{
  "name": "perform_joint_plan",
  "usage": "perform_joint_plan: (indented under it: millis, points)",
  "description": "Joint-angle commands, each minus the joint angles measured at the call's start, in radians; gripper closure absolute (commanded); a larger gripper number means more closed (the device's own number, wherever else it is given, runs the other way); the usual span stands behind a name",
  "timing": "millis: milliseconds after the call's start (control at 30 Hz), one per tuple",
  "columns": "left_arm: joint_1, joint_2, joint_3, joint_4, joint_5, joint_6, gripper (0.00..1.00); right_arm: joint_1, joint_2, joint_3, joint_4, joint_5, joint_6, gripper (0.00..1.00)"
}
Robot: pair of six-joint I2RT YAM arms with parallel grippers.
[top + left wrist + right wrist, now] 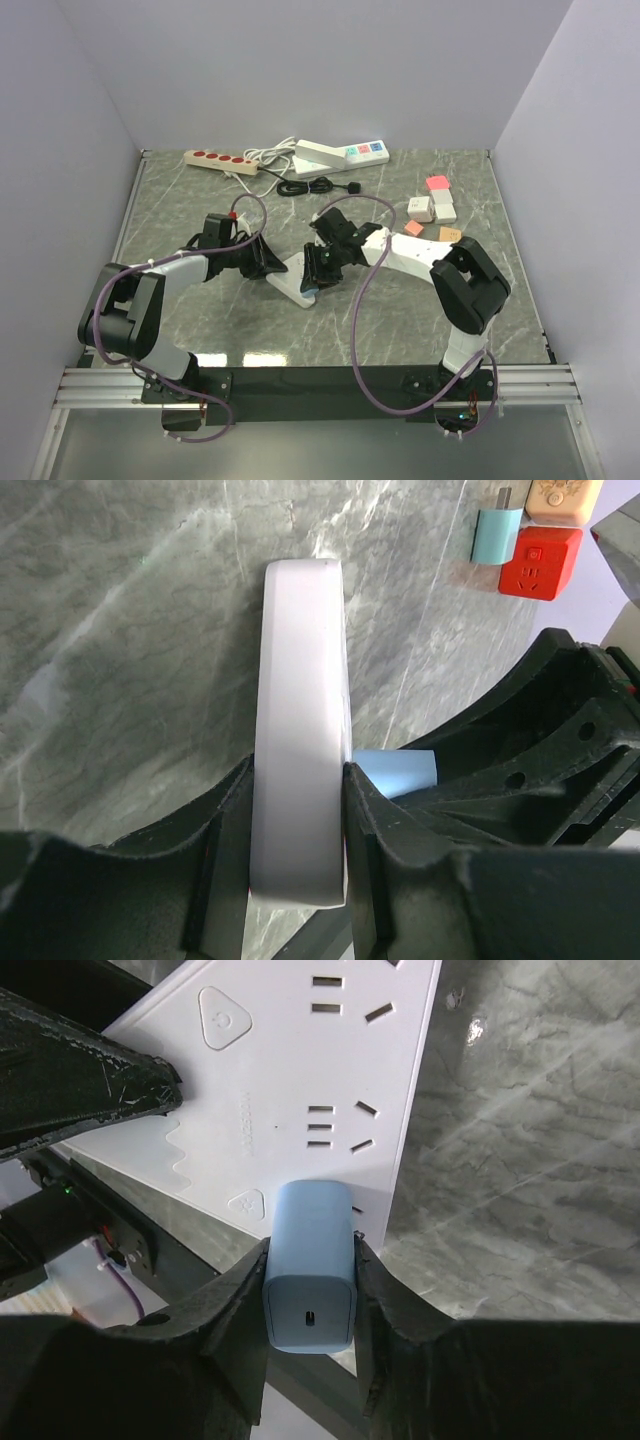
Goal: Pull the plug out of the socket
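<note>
A white socket strip (291,284) (280,1070) lies between the two arms. A light blue plug (310,1260) stands in one of its outlets near the strip's end. My right gripper (310,1252) (316,272) is shut on this plug, one finger pressed against each side. My left gripper (298,780) (268,262) is shut on the socket strip (300,680), clamping it across its thickness. In the left wrist view the plug (395,772) shows just past the right-hand finger. The plug's prongs are hidden.
At the back lie a beige power strip (222,160) with red switches, a white power strip (340,155) with coloured buttons, a coiled white cord (268,155) and a loose black cord (315,186). Several small adapter blocks (432,208) sit at the right.
</note>
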Motion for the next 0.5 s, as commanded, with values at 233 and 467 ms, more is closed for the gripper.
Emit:
perform_joint_plan:
  millis: [233, 467]
  points:
    - [-0.001, -0.024, -0.057, 0.009, -0.047, 0.030, 0.99, -0.295, -0.037, 0.138, -0.125, -0.201, -0.154, 1.00]
    - [-0.001, -0.019, -0.058, 0.001, -0.051, 0.037, 0.99, -0.357, -0.026, 0.201, -0.202, -0.183, -0.198, 1.00]
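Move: The blue plug sits in the near right end of the white socket and is already between the right fingers, practically at that hand's point; the socket's middle lies about 4 cm to this hand's left, 2 cm farther out and 3 cm lower. On the right hand's way, the teal adapter stands some 19 cm to its right and 8 cm ahead, 3 cm lower. From the left hand, already gripping the socket, the plug is roughly 8 cm right and 5 cm back. The plug, still pinched in the right fingers, is pulled out of the socket and carried away forward, to the right and up, slowly at first and then fast, some 15 cm in all, while the wrist turns about 10 degrees clockwise. The left hand keeps its pinch on the socket, holding it back and shifting only about half a centimetre. ##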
